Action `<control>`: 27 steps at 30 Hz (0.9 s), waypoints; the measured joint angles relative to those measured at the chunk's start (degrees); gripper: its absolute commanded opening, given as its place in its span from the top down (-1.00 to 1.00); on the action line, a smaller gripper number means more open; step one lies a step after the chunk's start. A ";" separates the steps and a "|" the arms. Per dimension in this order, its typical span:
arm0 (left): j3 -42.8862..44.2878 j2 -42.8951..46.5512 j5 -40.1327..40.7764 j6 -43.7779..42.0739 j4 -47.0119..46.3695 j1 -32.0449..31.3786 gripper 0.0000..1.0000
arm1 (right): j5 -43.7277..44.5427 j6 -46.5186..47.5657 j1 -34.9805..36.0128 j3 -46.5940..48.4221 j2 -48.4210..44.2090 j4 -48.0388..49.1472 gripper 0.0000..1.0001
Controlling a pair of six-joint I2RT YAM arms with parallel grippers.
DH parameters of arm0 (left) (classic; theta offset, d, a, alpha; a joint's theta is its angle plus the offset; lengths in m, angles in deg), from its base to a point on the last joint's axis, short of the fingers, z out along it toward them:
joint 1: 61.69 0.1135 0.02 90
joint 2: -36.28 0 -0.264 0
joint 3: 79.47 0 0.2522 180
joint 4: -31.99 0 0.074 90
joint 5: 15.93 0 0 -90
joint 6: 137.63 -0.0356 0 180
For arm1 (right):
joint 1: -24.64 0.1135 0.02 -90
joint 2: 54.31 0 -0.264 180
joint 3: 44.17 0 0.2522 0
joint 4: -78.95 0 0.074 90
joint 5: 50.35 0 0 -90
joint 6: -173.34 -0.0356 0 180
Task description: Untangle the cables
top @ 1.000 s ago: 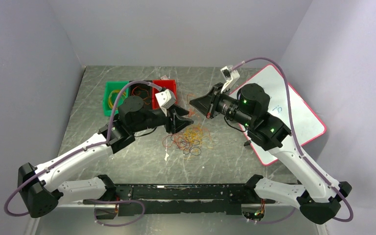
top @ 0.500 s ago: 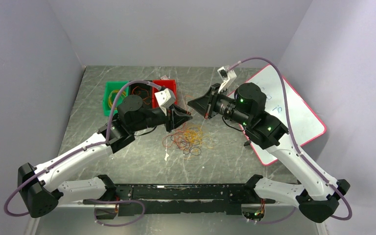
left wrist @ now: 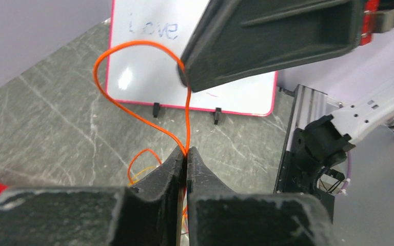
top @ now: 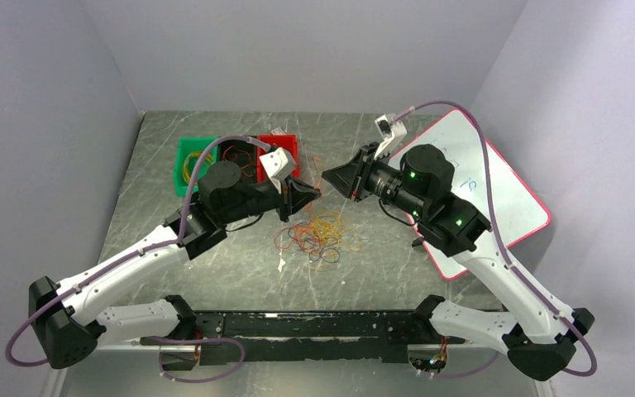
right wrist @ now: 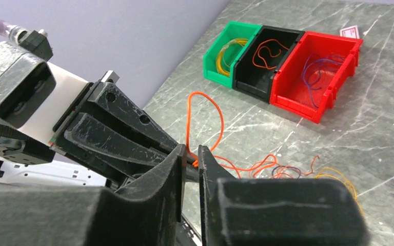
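A loose pile of thin cables (top: 322, 236) in orange, red, yellow and dark colours lies on the table between the arms. Above it my left gripper (top: 317, 195) and right gripper (top: 327, 176) meet tip to tip. In the left wrist view the left gripper (left wrist: 186, 152) is shut on an orange cable (left wrist: 187, 118), which loops up to a right finger (left wrist: 267, 41). In the right wrist view the right gripper (right wrist: 192, 152) shows a narrow gap. The orange cable (right wrist: 188, 123) passes its tips, and the pile (right wrist: 287, 169) lies below.
Three small bins stand at the back left: a green bin (right wrist: 218, 72) with yellow cables, a black bin (right wrist: 254, 87) with an orange one, and a red bin (right wrist: 297, 102) with blue ones. A pink-edged whiteboard (top: 496, 190) lies at the right.
The left jaws have closed onto the orange cable. The right jaws, shut before, have parted a little. Both grippers stay close together above the pile.
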 measured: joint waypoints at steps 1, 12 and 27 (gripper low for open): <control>0.00 0.09 0.94 0.02 0.66 0.00 0.86 | 0.42 0.02 0.00 -0.26 -0.31 -0.02 0.42; 1.60 -0.52 8.15 0.81 8.48 7.10 0.86 | 5.22 0.48 0.00 -2.16 -4.83 -0.87 0.09; 12.41 -10.47 12.11 -2.38 15.08 28.72 0.86 | 6.32 2.05 0.00 -6.36 -6.08 -2.16 0.08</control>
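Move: The left hand, pinching the orange cable, has the black box about 25 cm ahead, 21 cm to its left and some 30 cm below. The red box lies level with the black one and 11 cm to its right, the green box as far to its left; the remaining tangle lies only about 5 cm ahead of the left hand, 33 cm down. From the right hand, that tangle is about 3 cm ahead, 2 cm left and 38 cm down. Keeping its pinch on the orange cable, the left hand sweeps away from the right gripper towards the black box, about 18 cm forward and 16 cm left while sinking some 3 cm, and turns roughly 40 degrees counter-clockwise so its fingers swing from pointing right to pointing mostly forward. The right fingers, already parting, open on to nearly half and leave the cable's loop as that hand backs off about 3 cm to the right, then sinks about 3 cm. ##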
